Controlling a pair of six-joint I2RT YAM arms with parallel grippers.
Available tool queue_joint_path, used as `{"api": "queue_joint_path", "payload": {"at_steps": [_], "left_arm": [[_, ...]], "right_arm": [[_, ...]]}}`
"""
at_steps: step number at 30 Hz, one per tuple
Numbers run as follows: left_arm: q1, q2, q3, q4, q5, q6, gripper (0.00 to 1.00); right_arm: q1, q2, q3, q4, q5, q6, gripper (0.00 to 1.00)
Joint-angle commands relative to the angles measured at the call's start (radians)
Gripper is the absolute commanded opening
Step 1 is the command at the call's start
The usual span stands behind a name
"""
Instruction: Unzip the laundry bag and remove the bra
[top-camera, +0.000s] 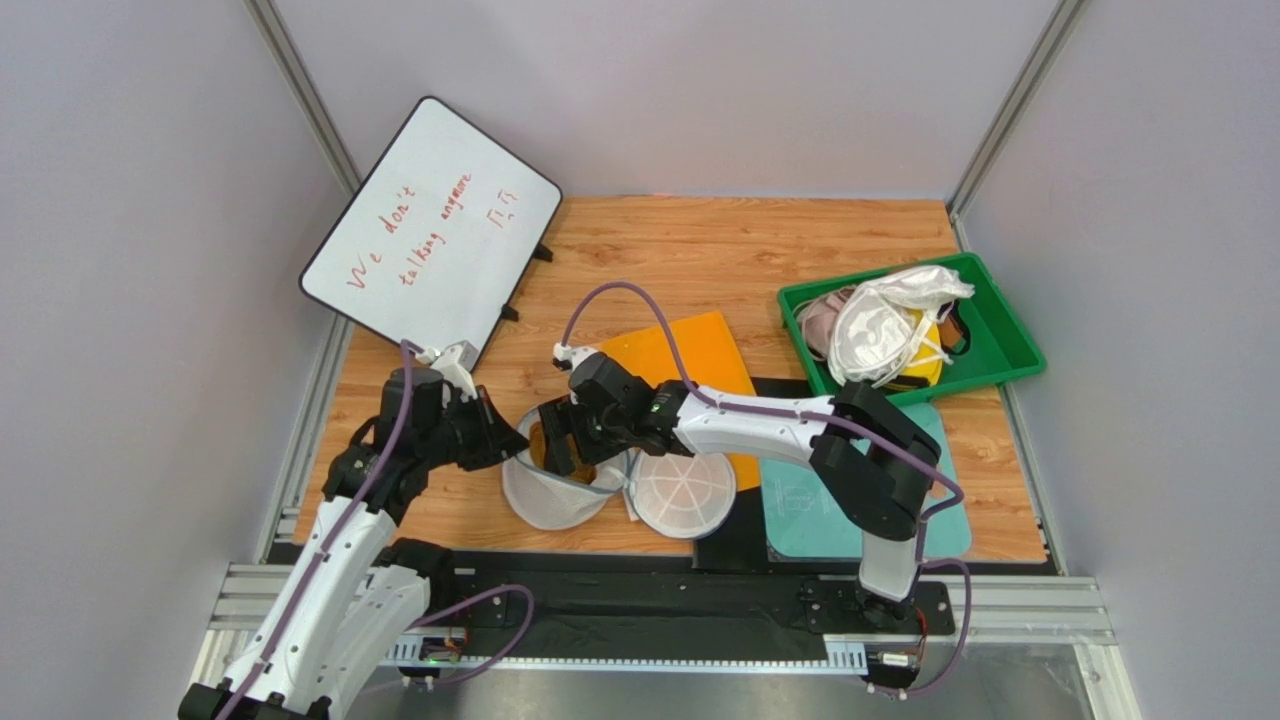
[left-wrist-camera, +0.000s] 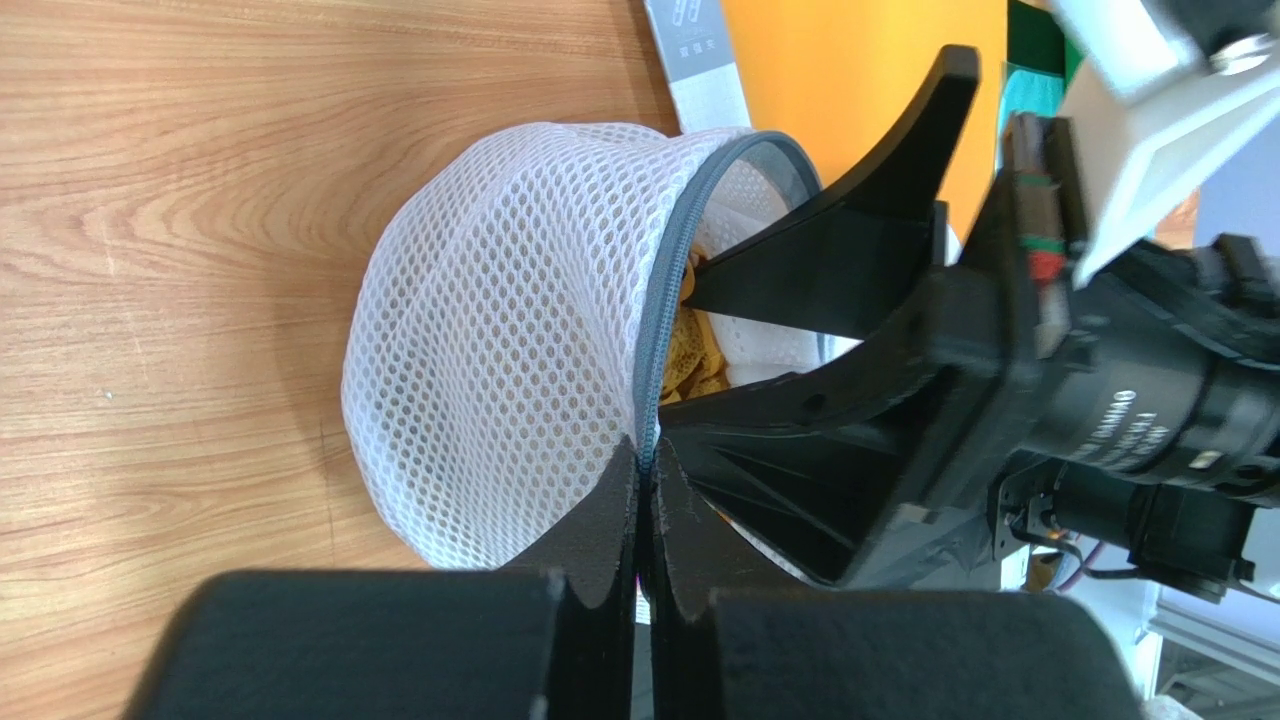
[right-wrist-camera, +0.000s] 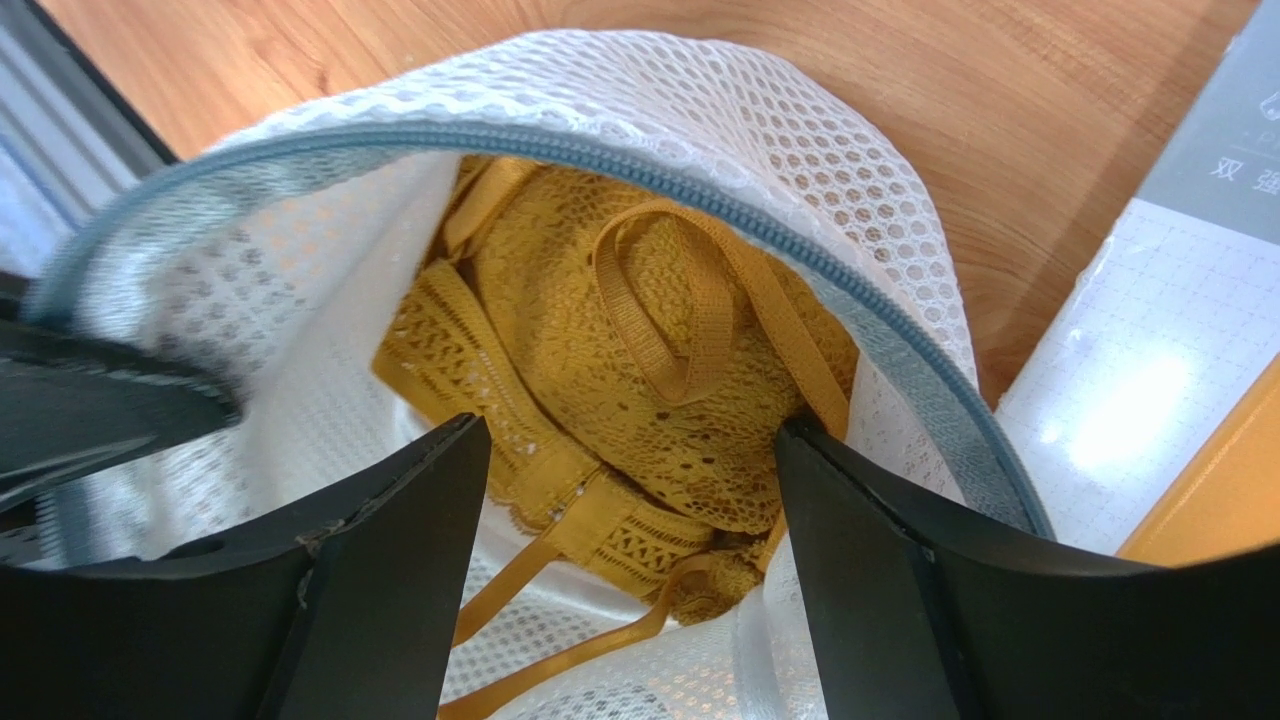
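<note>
The white mesh laundry bag (top-camera: 549, 492) stands unzipped near the table's front, its round lid (top-camera: 684, 492) flopped open to the right. My left gripper (left-wrist-camera: 646, 468) is shut on the bag's grey zipper rim (left-wrist-camera: 657, 353), holding the mouth up. The mustard lace bra (right-wrist-camera: 661, 353) lies bunched inside the bag, straps looping forward. My right gripper (right-wrist-camera: 631, 450) is open and reaches into the mouth, one finger (right-wrist-camera: 383, 563) on each side of the bra's lower edge, not closed on it. From above, the right gripper (top-camera: 561, 447) sits just right of the left gripper (top-camera: 508, 446).
A whiteboard (top-camera: 428, 225) leans at the back left. A green tray (top-camera: 999, 353) holding other garments sits at the right. An orange sheet (top-camera: 684, 360) and a teal mat (top-camera: 842, 503) lie behind and right of the bag.
</note>
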Motion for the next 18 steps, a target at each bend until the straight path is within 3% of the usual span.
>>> {"api": "queue_joint_path", "payload": {"at_steps": [1,2,5,8,9,18], "left_arm": [[0.004,-0.002,0.018,0.026,0.019,0.009,0.0],[0.004,0.0,0.018,0.026,0.02,0.009,0.0],[0.004,0.003,0.018,0.026,0.022,0.011,0.0],[0.004,0.003,0.016,0.026,0.02,0.011,0.0],[0.004,0.003,0.016,0.026,0.02,0.011,0.0],[0.004,0.001,0.016,0.026,0.02,0.009,0.0]], "right_arm": [[0.026,0.053,0.034,-0.021,0.064,-0.032,0.75],[0.034,0.067,0.037,-0.021,0.071,-0.032,0.75],[0.044,0.079,0.037,-0.021,0.08,-0.023,0.57],[0.043,0.064,0.042,-0.023,0.087,-0.027,0.27],[0.043,0.056,0.045,-0.03,0.09,-0.035,0.0],[0.043,-0.091,0.074,-0.044,0.064,-0.067,0.0]]}}
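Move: The mustard bra lies in the open laundry bag, practically straight under my right hand: its middle is some 4 cm below and 1 cm to the left. The bag rim pinched by my left fingers is about 5 cm left, level fore-and-aft and roughly 5 cm higher. The unzipped lid lies about 16 cm right and 4 cm back, the orange folder some 13 cm right and 4 cm out. From my left hand the bra is about 6 cm right, 1 cm back, 9 cm down. With my right fingers wide open inside the bag, I sink about 3 cm straight down onto the bra and close them fully, pinching its cup and strap fabric between the tips. Then I turn back up, rising about 2 cm with the fabric held. My left hand stays put and keeps its pinch on the bag rim. ##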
